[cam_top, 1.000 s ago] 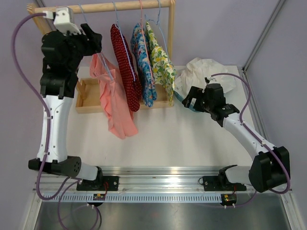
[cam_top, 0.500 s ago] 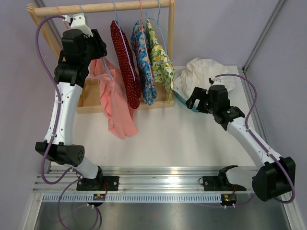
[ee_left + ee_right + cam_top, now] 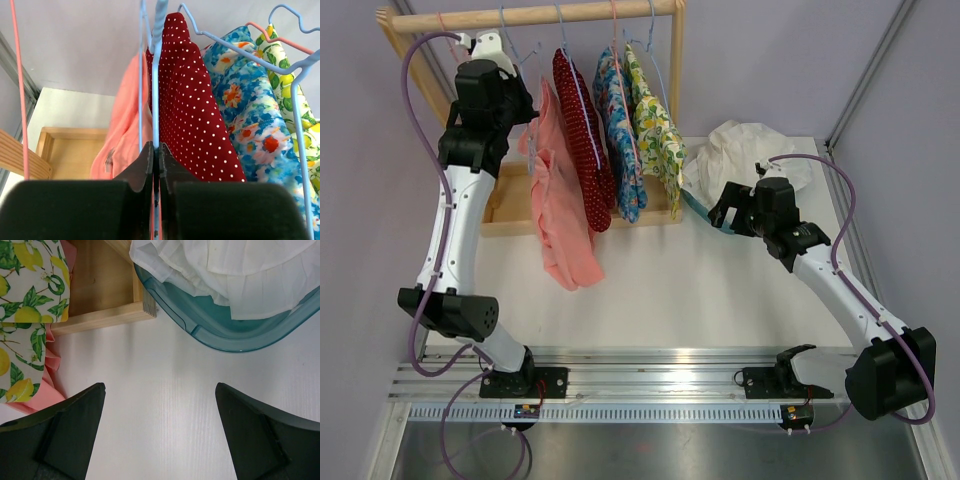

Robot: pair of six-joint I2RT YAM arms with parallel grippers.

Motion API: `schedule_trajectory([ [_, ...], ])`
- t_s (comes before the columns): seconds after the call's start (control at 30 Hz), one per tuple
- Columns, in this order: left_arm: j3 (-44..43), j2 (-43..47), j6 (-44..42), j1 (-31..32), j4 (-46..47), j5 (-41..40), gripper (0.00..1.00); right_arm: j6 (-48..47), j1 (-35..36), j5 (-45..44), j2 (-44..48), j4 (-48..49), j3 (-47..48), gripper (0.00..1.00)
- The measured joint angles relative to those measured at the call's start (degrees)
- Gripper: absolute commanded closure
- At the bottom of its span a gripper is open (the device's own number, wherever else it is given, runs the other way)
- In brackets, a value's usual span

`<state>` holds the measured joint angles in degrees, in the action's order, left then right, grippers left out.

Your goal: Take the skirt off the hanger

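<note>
The salmon-pink skirt hangs from a light-blue wire hanger at the left end of the wooden rail. My left gripper is raised beside the rail and shut on that hanger's wire. In the left wrist view the wire runs straight down between the closed fingers of the left gripper, with the skirt just left of it. My right gripper hovers open over the white table, right of the rack. Nothing lies between the fingers of the right gripper.
A red polka-dot garment, a blue floral one and a lemon-print one hang on the same rail. The rack's wooden base tray lies below. A teal basin holds white cloth at the back right.
My left gripper moved in toward the rail and closed on the blue hanger wire. The pink skirt swung right, closer to the red garment. The right arm shifted slightly.
</note>
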<state>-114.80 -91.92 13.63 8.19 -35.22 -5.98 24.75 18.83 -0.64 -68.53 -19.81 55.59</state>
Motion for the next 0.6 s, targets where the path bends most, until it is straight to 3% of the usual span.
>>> schedule_trajectory([
  [0.37,-5.60,-0.44,-3.06,1.38,-6.93,-3.19,1.00,-2.47,1.44,4.28,2.16,0.04,1.44,0.01],
  [0.6,-15.65,-0.04,-4.17,2.40,-11.91,-4.83,1.00,-8.11,16.61,4.90,1.90,-0.63,19.98,0.00],
])
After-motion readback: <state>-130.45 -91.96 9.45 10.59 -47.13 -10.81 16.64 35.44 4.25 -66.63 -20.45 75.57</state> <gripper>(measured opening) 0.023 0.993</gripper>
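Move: My left hand is already shut on the wire of the blue hanger that carries the coral skirt. The skirt's middle hangs about 15 cm below that hand, 4 cm to its right and 3 cm back, and the red dotted skirt's middle is 10 cm right, 2 cm ahead and 12 cm below. From my open right hand the coral skirt lies some 37 cm left, 8 cm ahead and 7 cm higher; the lemon skirt is 17 cm left, 10 cm ahead and 8 cm higher. Keeping my left fingers shut on the hanger wire, I draw it up and back towards me, about 6 cm up and 4 cm back, gathering speed. After a brief hold my right hand sweeps quickly up and left towards the coral skirt, roughly 20 cm in all, its fingers staying wide open while they tip upward and turn counter-clockwise; it touches nothing yet. ##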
